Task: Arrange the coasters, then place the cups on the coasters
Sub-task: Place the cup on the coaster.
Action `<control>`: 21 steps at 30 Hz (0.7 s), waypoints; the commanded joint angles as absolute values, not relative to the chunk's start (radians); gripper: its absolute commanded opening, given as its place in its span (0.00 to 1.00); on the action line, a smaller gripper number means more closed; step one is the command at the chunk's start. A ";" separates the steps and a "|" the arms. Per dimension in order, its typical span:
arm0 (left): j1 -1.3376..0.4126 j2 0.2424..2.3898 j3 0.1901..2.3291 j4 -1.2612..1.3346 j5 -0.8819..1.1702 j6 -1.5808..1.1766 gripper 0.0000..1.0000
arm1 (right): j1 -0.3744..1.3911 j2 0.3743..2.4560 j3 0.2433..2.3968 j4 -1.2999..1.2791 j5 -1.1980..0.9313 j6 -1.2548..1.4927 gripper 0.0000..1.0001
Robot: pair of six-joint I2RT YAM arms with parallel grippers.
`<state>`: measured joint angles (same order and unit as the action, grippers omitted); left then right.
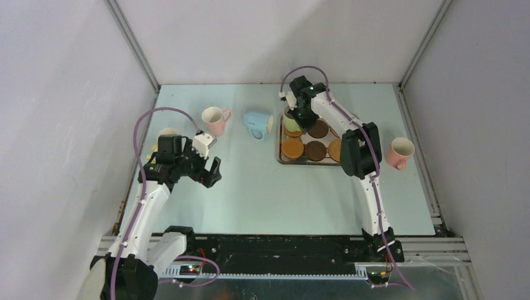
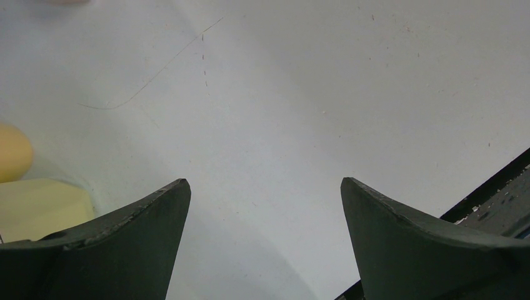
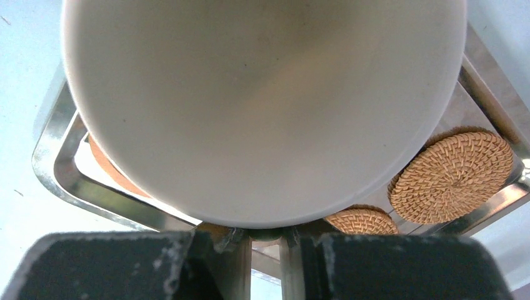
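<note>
My right gripper is shut on the handle of the light green cup, whose cream inside fills the right wrist view. In the top view this green cup is over the far-left coaster in the steel tray, with the right gripper beside it. More coasters lie in the tray: orange-tan ones and two dark brown ones. My left gripper hangs open over bare table, a yellow cup at its left.
A pink cup stands at the back left, and a light blue cup lies on its side beside it. Another pink cup stands right of the tray. The yellow cup is partly hidden behind the left arm. Walls enclose the table.
</note>
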<state>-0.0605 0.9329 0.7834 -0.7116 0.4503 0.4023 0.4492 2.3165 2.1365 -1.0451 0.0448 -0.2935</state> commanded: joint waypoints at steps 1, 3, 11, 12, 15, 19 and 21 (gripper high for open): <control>-0.049 0.911 0.776 -0.687 0.476 0.425 0.98 | 0.435 2.321 2.202 -1.045 0.039 -0.306 0.04; -0.049 0.911 0.775 -0.687 0.477 0.426 0.98 | 0.435 2.323 2.205 -1.047 0.039 -0.308 0.09; -0.050 0.904 0.775 -0.690 0.483 0.429 0.98 | 0.434 2.320 2.207 -1.053 0.039 -0.312 0.18; -0.049 0.904 0.775 -0.691 0.483 0.429 0.98 | 0.433 2.320 2.208 -1.056 0.040 -0.313 0.21; -0.049 0.901 0.775 -0.691 0.484 0.429 0.98 | 0.432 2.315 2.216 -1.068 0.039 -0.322 0.58; -0.047 0.899 0.778 -0.693 0.487 0.428 0.98 | 0.426 2.269 2.238 -1.124 0.054 -0.340 0.94; -0.047 0.897 0.776 -0.695 0.492 0.429 0.98 | 0.417 2.219 2.255 -1.172 0.061 -0.339 0.99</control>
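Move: The right hand holds the green cup's handle; the orange coaster under the cup lies about 3 cm ahead, 4 cm left and 6 cm below. A dark coaster sits 9 cm to the right of it, another orange one 9 cm nearer the base, and the blue mug 14 cm to its left. From the left hand, the cup's coaster is some 22 cm ahead, 26 cm right and 13 cm below. The right hand eases barely rightward, then opens wide, lets go of the cup's handle and rises about 1 cm. ##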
